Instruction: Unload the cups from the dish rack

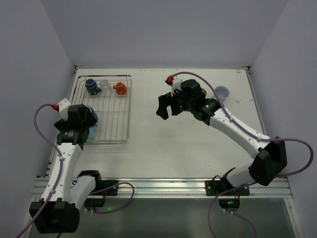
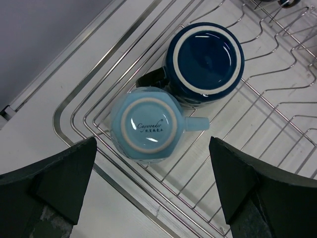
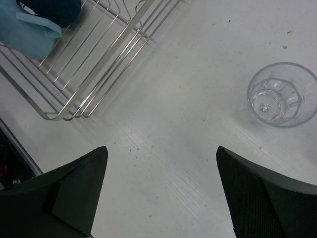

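Observation:
The silver wire dish rack (image 1: 111, 130) lies at the table's left. At its far end stand a dark blue mug (image 1: 91, 87), a clear glass (image 1: 104, 83) and an orange-red mug (image 1: 120, 88). My left gripper (image 2: 153, 183) hangs open over the rack's near left corner (image 2: 74, 134). Just ahead of its fingertips sit a light blue cup (image 2: 146, 124) and a dark blue mug (image 2: 204, 62), both upside down and touching. My right gripper (image 3: 162, 183) is open over bare table right of the rack. A clear glass (image 3: 282, 94) stands upright beyond its right finger.
A pale bluish cup (image 1: 222, 92) stands on the table behind the right arm. The rack's near right corner (image 3: 54, 115) and the light blue cup (image 3: 27, 32) show at the right wrist view's upper left. White walls close in the table on three sides.

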{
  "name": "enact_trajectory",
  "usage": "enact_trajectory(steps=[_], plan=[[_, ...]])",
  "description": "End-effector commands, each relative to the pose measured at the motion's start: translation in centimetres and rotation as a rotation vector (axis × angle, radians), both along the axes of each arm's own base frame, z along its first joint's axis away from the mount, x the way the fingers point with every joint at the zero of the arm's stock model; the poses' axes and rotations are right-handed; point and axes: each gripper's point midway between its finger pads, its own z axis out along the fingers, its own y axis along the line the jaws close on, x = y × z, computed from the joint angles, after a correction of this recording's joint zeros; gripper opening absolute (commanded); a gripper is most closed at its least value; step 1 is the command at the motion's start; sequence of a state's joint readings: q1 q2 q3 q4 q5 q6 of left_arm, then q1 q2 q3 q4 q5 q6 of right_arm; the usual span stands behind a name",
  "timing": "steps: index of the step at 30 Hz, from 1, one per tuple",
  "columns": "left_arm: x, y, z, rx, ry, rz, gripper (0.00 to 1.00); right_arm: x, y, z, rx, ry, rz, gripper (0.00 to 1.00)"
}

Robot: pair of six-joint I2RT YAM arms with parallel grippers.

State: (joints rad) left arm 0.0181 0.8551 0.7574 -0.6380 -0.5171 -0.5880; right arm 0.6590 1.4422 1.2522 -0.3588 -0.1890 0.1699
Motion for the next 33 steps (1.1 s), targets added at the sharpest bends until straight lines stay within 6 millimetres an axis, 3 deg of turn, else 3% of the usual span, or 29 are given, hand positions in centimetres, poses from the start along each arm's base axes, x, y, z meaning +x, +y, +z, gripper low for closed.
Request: enact_trajectory(steps=[1,6,19,24,30,31,33], plan=[[1.2,1.3,0.6,0.011,-0.037,0.03,1.0,-0.1,1.0,1.9,0.064,-0.024,0.034,0.92],[2.2,2.4,-1.2,-0.018,-0.008,0.047,1.0,-0.4,1.1,1.8,0.067,-0.013,0.043,0.92],[2.8,1.7,-5.1,-0.086,0.077,-0.008,0.99,-0.3,1.4,1.0,0.056,0.01,0.05,0.92],[2.3,1.8,-4.9,-0.079,0.066,0.007,0.79,-0.2,1.4,0.9,0.052,0.01,0.047,0.92],[2.4,1.9,-3.6,-0.061,0.026,0.003,0.44,-0.3,1.5,1.0,0.057,0.011,0.054,0.92],[2.5,1.7,-3.5,-0.067,0.02,-0.014,0.34,-0.3,1.5,0.8,0.056,0.014,0.054,0.92],[2.6,1.5,-3.0,-0.068,0.001,-0.029,0.26,-0.2,1.5,0.7,0.053,0.018,0.051,0.92]])
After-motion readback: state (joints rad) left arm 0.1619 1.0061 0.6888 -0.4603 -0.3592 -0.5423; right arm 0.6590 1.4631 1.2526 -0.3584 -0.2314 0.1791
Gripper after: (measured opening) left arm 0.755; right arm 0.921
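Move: The light blue cup lies bottom towards the left hand in the rack's near-left part, about 4 cm ahead of that hand, 3 cm to its left and 6 cm below. Right behind that cup is a dark blue mug, some 7 cm farther out and 2 cm to the right of it; a second blue mug sits about 25 cm ahead of the left hand and 3 cm to its right. From the right hand the light blue cup is roughly 41 cm left, 2 cm back and 12 cm down. Sinking about 5 cm with open fingers, the left hand also eases some 2 cm forward and a little left, straddling the light blue cup. Its fingers then close by about a quarter and pinch the cup's sides near its upturned bottom, the hand rising just under 1 cm as they close; the wrist tilts only slightly. ##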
